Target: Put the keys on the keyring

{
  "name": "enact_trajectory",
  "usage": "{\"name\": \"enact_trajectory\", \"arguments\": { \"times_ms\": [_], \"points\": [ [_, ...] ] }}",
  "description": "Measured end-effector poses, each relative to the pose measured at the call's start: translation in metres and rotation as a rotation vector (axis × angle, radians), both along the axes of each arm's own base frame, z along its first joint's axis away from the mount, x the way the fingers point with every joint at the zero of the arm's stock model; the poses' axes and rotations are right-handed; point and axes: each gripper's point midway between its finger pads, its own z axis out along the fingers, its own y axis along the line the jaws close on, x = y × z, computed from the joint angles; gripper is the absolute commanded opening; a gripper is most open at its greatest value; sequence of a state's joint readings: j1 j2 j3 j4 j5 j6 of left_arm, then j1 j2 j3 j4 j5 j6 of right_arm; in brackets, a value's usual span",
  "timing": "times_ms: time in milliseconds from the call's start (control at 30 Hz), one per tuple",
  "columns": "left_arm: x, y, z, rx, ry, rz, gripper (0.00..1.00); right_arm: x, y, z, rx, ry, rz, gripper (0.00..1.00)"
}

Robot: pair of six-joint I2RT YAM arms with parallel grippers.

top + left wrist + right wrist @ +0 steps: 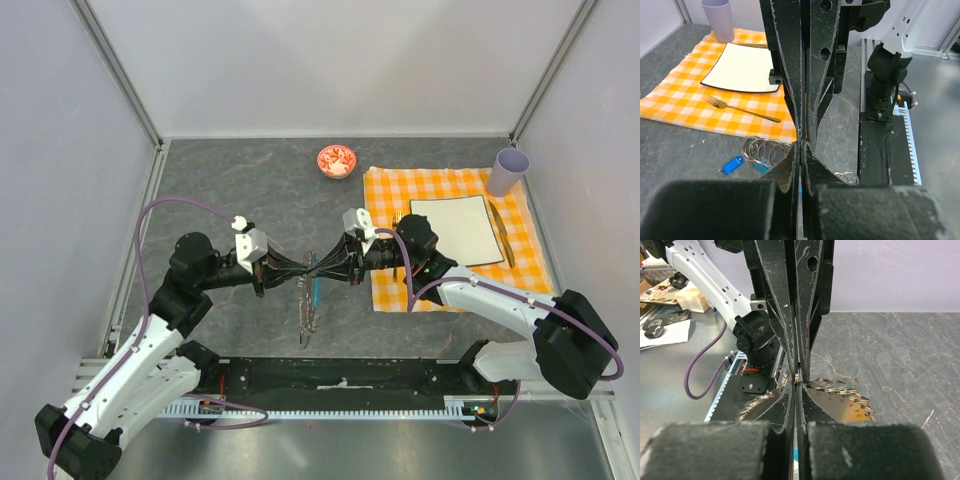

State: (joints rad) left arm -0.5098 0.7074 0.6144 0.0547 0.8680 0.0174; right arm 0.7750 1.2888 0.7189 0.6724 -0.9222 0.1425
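Note:
My left gripper (304,268) and right gripper (323,266) meet tip to tip above the middle of the table, and both are shut. The keyring (316,291), a flat plate with rings along its edge and a light-blue strip, hangs from the point where they meet. Many metal rings (308,322) dangle below it. In the left wrist view my left gripper (802,146) pinches the plate, with split rings (762,148) and a blue-headed key (732,164) beside it. In the right wrist view my right gripper (797,382) pinches the plate at a small ring, next to more rings (830,385).
An orange checked cloth (390,190) lies at the right with a white plate (455,230), a fork (740,107) and a lilac cup (508,170) on it. A small red-and-white bowl (337,160) stands behind the grippers. White walls close in the table.

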Motion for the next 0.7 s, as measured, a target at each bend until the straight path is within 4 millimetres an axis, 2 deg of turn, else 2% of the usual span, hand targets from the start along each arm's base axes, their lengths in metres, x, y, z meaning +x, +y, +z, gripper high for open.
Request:
{"name": "enact_trajectory", "arguments": {
  "times_ms": [133, 233, 267, 300, 433, 700],
  "points": [
    [-0.001, 0.002, -0.002, 0.015, -0.013, 0.002, 0.09, -0.001, 0.001, -0.001, -0.006, -0.001, 0.006, 0.0],
    [-0.001, 0.005, -0.004, 0.039, -0.029, 0.017, 0.19, -0.002, 0.002, -0.003, -0.017, -0.004, 0.009, 0.0],
    [-0.002, 0.007, -0.004, 0.046, -0.04, 0.022, 0.29, -0.003, 0.002, -0.003, -0.021, -0.003, 0.01, 0.0],
    [-0.002, 0.009, -0.004, 0.051, -0.05, 0.027, 0.31, -0.002, 0.002, -0.005, -0.028, -0.001, 0.01, 0.0],
    [-0.004, 0.014, 0.0, 0.059, -0.086, 0.046, 0.37, -0.003, 0.001, -0.01, -0.046, 0.007, 0.009, 0.0],
    [-0.001, 0.014, -0.007, 0.078, -0.062, 0.048, 0.38, -0.003, 0.001, -0.009, -0.046, 0.011, 0.01, 0.0]
  ]
}}
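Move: The keyring with its bunch of rings and keys is already pinched by both grippers, tip to tip: its middle hangs about 4 cm below the left fingertips and 1 cm to their right. From the left hand, the blue fob lies on the table roughly 14 cm ahead, 9 cm right and 23 below; the fork is some 18 cm ahead and 22 cm right, at about that level. The right hand has the keyring's middle 1 cm left, 4 cm below. Keep the right gripper shut on the keyring and let it sink about 1 cm, while you open the left fingers to roughly a third and so let go. Draw the left gripper about 1.5 cm left, away from the right fingertips, tilting its wrist only some 5 degrees, and finish with the left fingers parted around the held spot. ##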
